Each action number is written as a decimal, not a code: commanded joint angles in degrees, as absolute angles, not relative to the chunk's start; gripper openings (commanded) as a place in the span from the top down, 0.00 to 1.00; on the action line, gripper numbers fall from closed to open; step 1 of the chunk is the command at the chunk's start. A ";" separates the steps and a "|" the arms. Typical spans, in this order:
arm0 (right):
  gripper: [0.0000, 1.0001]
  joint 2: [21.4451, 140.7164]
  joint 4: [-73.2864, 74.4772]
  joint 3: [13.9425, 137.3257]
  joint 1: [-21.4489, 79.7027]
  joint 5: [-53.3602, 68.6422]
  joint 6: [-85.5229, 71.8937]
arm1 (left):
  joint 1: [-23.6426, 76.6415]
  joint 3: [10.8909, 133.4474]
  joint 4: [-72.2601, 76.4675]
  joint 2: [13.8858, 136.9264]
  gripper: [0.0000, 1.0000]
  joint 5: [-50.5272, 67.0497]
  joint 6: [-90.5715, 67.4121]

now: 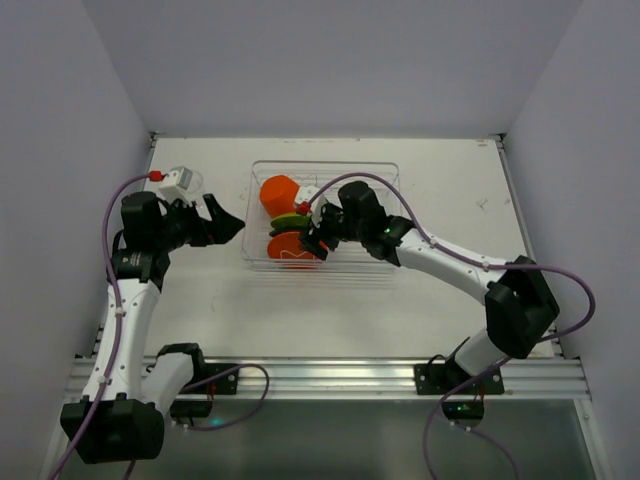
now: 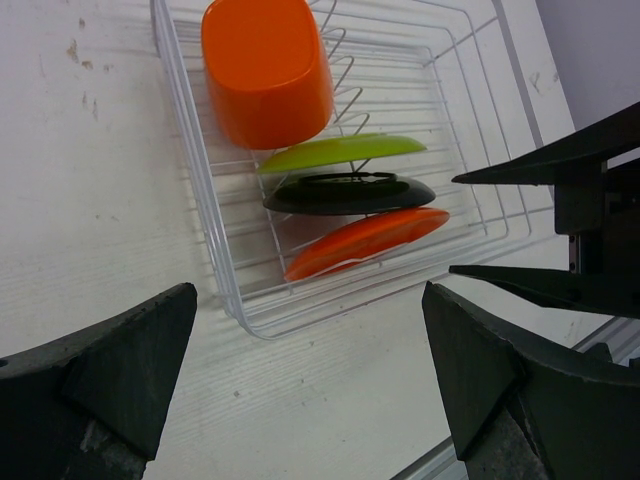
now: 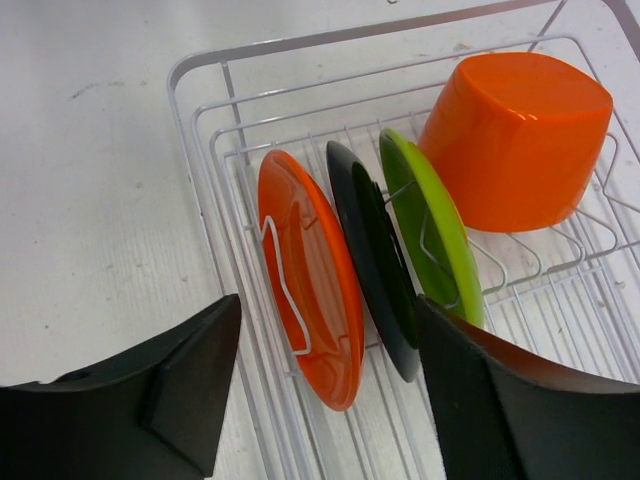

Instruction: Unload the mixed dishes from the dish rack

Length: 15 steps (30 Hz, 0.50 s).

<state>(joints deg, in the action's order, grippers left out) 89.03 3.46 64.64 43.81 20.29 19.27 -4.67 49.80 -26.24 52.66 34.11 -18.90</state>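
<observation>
The clear dish rack (image 1: pixel 380 172) sits mid-table. In it an orange cup (image 1: pixel 278 192) lies mouth-down at the back left. In front of it a lime-green plate (image 3: pixel 430 225), a black plate (image 3: pixel 375 250) and an orange plate (image 3: pixel 310 275) stand on edge in the wire dividers. My right gripper (image 3: pixel 325 380) hangs open over the front left of the rack (image 3: pixel 190 130), with the orange plate's edge showing between its fingers (image 3: pixel 170 390). My left gripper (image 2: pixel 310 370) is wide open over bare table just left of the rack (image 2: pixel 215 260), holding nothing.
White walls close in the table on three sides. A metal rail (image 1: pixel 330 375) runs along the near edge by the arm bases. The right gripper (image 2: pixel 455 225) shows in the left wrist view at the rack's far side.
</observation>
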 commanded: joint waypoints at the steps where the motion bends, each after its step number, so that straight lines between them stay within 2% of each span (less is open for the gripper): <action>1: 0.34 90.70 1.05 66.18 43.51 20.57 19.25 | -4.22 49.31 -23.55 52.91 0.00 35.68 -18.54; 2: 0.36 91.23 1.75 66.88 43.51 21.35 19.16 | -4.22 49.31 -23.47 52.91 0.00 35.77 -18.54; 5: 0.51 93.07 2.99 68.73 43.59 22.49 18.11 | -4.13 49.22 -23.55 52.82 0.00 35.77 -18.54; 7: 0.53 93.60 2.46 68.73 43.59 22.50 17.84 | -4.13 49.22 -23.47 52.74 0.00 35.77 -18.54; 12: 0.49 93.87 0.89 67.50 43.59 21.89 17.49 | -3.78 49.39 -23.47 53.17 0.00 35.60 -18.46; 13: 0.51 93.87 0.70 67.33 43.51 22.06 17.49 | -3.78 49.39 -23.47 53.26 0.00 35.60 -18.46; 14: 0.59 93.87 0.70 67.15 43.59 22.06 17.58 | -3.69 49.48 -23.47 53.35 0.00 35.51 -18.46; 15: 0.62 93.87 0.70 67.06 43.59 22.23 17.58 | -3.69 49.48 -23.38 53.35 0.00 35.33 -18.54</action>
<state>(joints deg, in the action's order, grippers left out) 93.78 2.72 66.19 43.70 20.67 18.22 -4.12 49.69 -26.09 53.15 34.33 -18.90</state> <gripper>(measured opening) 0.410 0.997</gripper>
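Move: The orange plate leans in the near end of the rack, its middle roughly 7 cm to the right hand's left, 1 cm back and 6 cm below. The dark plate stands about 3 cm ahead of the hand and 8 cm left, the green plate 6 cm ahead and 7 cm left, both also some 6 cm lower. From the left hand the orange plate lies about 7 cm back, 12 cm right and 11 cm down. The orange plate's right-hand rim is what the right hand sinks over, going down about 2 cm while easing roughly 1 cm left and a little forward, then levelling off. Its fingers narrow from about three-quarters open to under half as they come down, one on the near side of the rim and the other on the side of the dark plate; a firm pinch can't be seen. ##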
